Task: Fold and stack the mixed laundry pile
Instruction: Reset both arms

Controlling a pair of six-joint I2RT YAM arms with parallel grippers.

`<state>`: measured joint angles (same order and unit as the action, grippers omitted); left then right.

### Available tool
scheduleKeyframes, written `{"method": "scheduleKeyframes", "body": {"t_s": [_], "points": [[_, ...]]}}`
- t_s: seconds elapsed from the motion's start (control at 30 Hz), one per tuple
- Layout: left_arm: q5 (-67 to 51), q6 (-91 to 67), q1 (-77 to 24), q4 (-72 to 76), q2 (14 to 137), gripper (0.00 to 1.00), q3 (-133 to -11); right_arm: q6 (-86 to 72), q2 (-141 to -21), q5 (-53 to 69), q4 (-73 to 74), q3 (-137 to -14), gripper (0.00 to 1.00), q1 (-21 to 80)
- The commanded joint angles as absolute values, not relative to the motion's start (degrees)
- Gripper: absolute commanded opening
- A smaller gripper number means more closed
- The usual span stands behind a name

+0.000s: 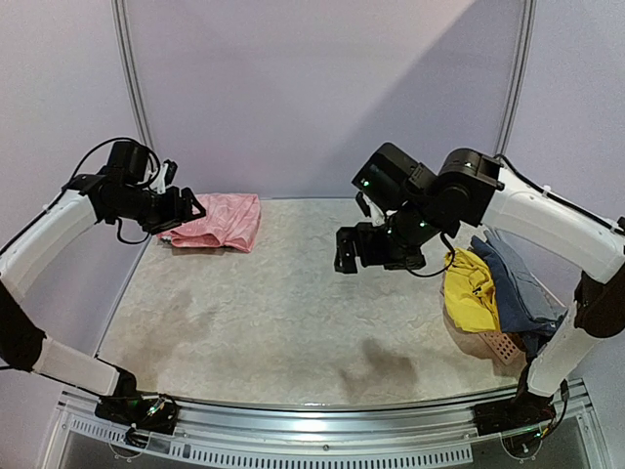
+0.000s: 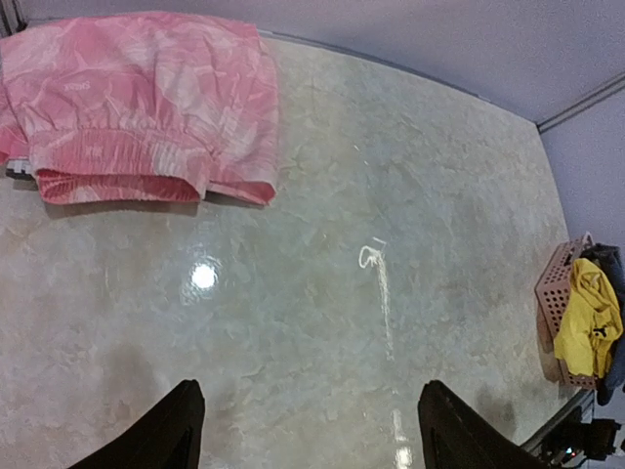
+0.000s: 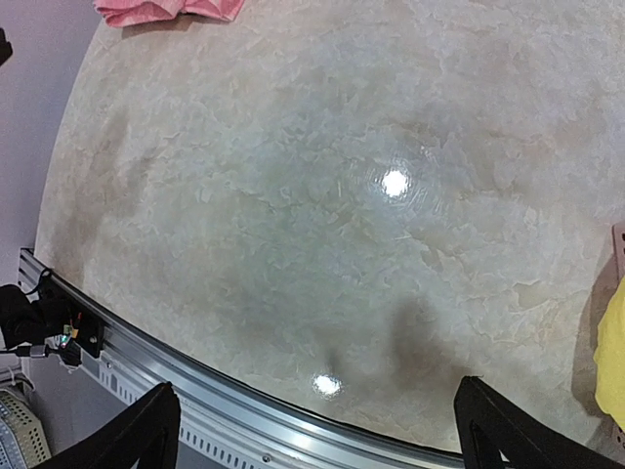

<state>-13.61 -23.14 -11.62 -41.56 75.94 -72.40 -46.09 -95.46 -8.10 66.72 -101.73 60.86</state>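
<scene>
What shows of the mixed laundry pile is a bright yellow garment (image 1: 469, 288) and a blue-grey one (image 1: 515, 278), draped over a salmon basket (image 1: 502, 348) at the table's right edge. A pink garment (image 1: 223, 221) lies folded flat at the back left. My left gripper (image 1: 191, 208) hovers at that garment's left edge, open and empty; in the left wrist view the pink garment (image 2: 146, 98) lies beyond the open left gripper (image 2: 311, 391). My right gripper (image 1: 350, 251) hangs open above the table's middle, left of the pile. The right wrist view shows the right gripper (image 3: 317, 391) holding nothing.
The marbled tabletop (image 1: 293, 313) has a metal rail (image 3: 244, 410) along its near edge. The perforated basket (image 2: 553, 293) with the yellow garment (image 2: 589, 313) sits at the right edge. Purple walls close in the back and sides.
</scene>
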Motion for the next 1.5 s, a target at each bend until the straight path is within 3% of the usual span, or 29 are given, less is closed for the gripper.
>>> {"method": "scheduleKeyframes", "body": {"t_s": [0.0,0.3,0.4,0.47,0.57,0.67,0.9,1.1,1.17,1.27,1.4,1.47], "points": [[-10.7,-26.5,-16.4,-46.2,68.8,0.77,-68.8,-44.9,-91.4,-12.5,66.6,-103.1,0.99,61.2],[-7.2,-29.4,-22.1,-53.2,54.5,0.81,-60.9,-48.8,-81.5,-21.9,56.1,-97.4,0.99,61.1],[-6.4,-28.6,-22.2,-55.5,50.5,0.88,-60.4,-50.3,-74.9,-23.1,42.0,-88.0,0.99,61.0],[-5.5,-27.1,-22.2,-56.7,48.4,0.99,-60.4,-49.5,-70.1,-23.6,30.5,-79.5,0.99,60.9],[-3.8,-24.7,-22.2,-57.9,46.1,1.0,-60.3,-52.4,-61.6,-29.2,14.9,-66.5,0.99,60.6],[-1.6,-22.8,-22.1,-58.3,43.6,1.0,-60.0,-61.2,-57.4,-34.3,14.6,-62.1,0.99,59.5],[4.3,-27.7,-22.1,-53.4,39.9,1.0,-57.4,-62.9,-56.8,-36.9,22.3,-66.6,0.99,59.3],[2.1,-29.2,-22.0,-49.4,41.6,1.0,-56.3,-69.9,-43.9,-40.8,7.4,-48.7,0.99,58.5],[1.2,-28.3,-22.0,-49.4,43.1,1.0,-57.0,-74.3,-40.6,-43.5,13.5,-48.7,0.99,57.7],[3.4,-27.9,-22.0,-51.9,46.0,1.0,-59.0,-74.2,-40.7,-48.4,32.4,-58.1,0.99,57.6],[5.2,-27.5,-22.0,-53.0,49.2,1.0,-60.9,-68.9,-49.3,-54.1,55.6,-74.5,0.99,57.6],[6.8,-27.5,-22.0,-53.0,50.8,0.99,-61.2,-62.3,-55.4,-53.2,60.1,-79.8,0.99,56.9]]}}
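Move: From the right hand, the blue jeans on the basket lie about 34 cm right, 2 cm back and 11 cm lower; the yellow garment about 26 cm right, level fore and aft, 14 cm lower. The pink shorts are some 17 cm ahead of the left hand, 3 cm left and 21 cm below; the jeans lie roughly 67 cm to its right, 16 cm back and 10 cm lower. Right hand swings some 20 cm right, rising 15, towards the jeans; left backs away from the shorts, opening wider. ##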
